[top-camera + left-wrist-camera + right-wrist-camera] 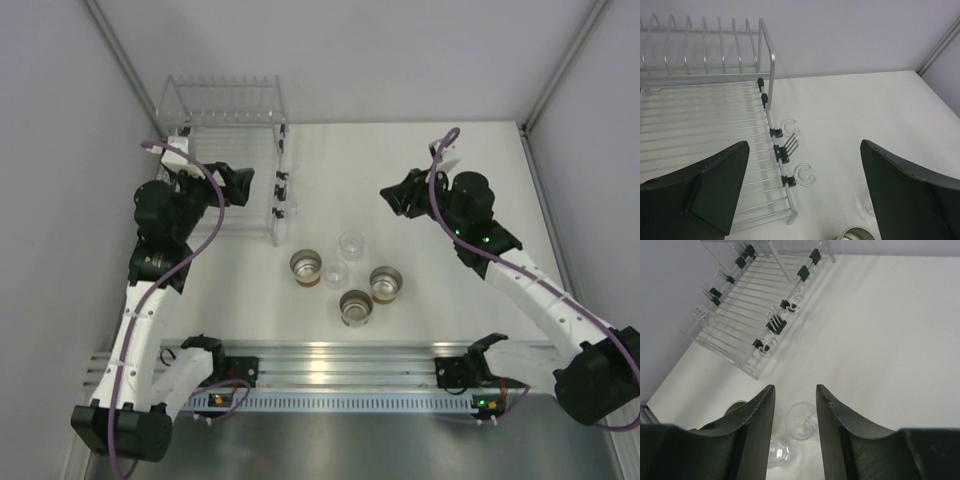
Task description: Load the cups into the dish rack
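Note:
The silver metal dish rack (235,140) stands at the table's far left with nothing in it. Three silver cups (306,266) (386,282) (356,306) and two clear cups (351,243) (335,272) stand upright in a cluster mid-table. My left gripper (240,185) hovers wide open over the rack's (705,115) right edge, with one silver cup well below it and off to the side, toward mid-table. My right gripper (395,195) hangs partly open above the table, up and right of the cluster. Between its fingers a clear cup (802,420) shows on the table beneath, untouched. Another clear cup (777,452) lies nearer.
Black clips with wire hooks (282,195) stick out from the rack's right side toward the cups. A metal rail (340,355) runs along the table's near edge between the arm bases. Grey walls close in at left, back and right.

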Available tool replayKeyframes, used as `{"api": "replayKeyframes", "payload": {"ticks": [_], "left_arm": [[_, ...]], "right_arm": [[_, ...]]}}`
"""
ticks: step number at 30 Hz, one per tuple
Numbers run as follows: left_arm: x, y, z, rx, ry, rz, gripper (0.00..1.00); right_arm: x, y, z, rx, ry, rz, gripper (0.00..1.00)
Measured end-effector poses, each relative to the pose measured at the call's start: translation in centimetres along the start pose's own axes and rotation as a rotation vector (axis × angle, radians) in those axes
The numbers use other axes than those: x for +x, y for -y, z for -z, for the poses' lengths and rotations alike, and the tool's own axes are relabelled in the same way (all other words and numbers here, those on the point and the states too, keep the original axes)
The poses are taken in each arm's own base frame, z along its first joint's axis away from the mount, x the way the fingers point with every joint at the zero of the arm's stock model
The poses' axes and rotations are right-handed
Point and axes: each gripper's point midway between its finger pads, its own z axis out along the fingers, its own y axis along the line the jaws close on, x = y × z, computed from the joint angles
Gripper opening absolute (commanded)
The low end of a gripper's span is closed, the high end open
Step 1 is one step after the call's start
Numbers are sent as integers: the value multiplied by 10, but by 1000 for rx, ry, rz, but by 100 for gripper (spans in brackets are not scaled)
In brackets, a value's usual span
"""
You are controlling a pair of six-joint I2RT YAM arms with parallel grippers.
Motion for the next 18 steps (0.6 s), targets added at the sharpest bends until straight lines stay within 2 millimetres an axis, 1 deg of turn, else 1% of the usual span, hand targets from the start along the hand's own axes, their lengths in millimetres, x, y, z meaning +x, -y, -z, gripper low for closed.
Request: {"api": "replayKeyframes", "payload": {"ticks": [1, 3, 5, 7, 9, 11, 14, 18], "left_arm": [[1, 2, 4, 5, -1, 0, 98], [7, 4, 8, 12, -17, 4, 98], [13, 6, 8, 16, -38, 9, 98], [18, 8, 8, 22, -57, 13, 98], [21, 9, 8, 25, -66, 16, 98], [22, 10, 8, 29, -71, 19, 98], [24, 11, 9, 33, -79, 21, 98], [26, 12, 9, 34, -85, 23, 98]], "right_arm": [[-3, -1, -3, 5, -11, 13, 39], [0, -3, -12, 15, -60, 34, 39], [10, -3, -24, 27, -119, 43, 39], [30, -1, -36, 46, -198, 47, 39], [54, 4, -44, 75, -281, 48, 39], [83, 9, -49, 113, -379, 56, 38], [120, 12, -54, 158, -501, 83, 38], [150, 12, -51, 198, -592, 120, 38]]}}
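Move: The empty right hand is going for the far clear cup, about 4 cm ahead of it, 7 cm to its left and some 22 cm below. Of that cup, the other clear cup stands 7 cm back and 4 cm left, one steel cup 9 cm back and 8 cm right, another 5 cm back and 11 cm left. From the left hand the far clear cup lies about 19 cm right, 3 cm ahead and 31 cm down. The right hand eases a little forward and left, then swoops down about 15 cm while carrying on to the left, some 6 cm in all and slipping back slightly at the end, towards the far clear cup. On the way its left side rolls down and its fingers tip from nearly level to steeply down at the cup, staying partly open with no touch to be seen, while the empty left hand, wide open by the rack, sinks about 2 cm. ##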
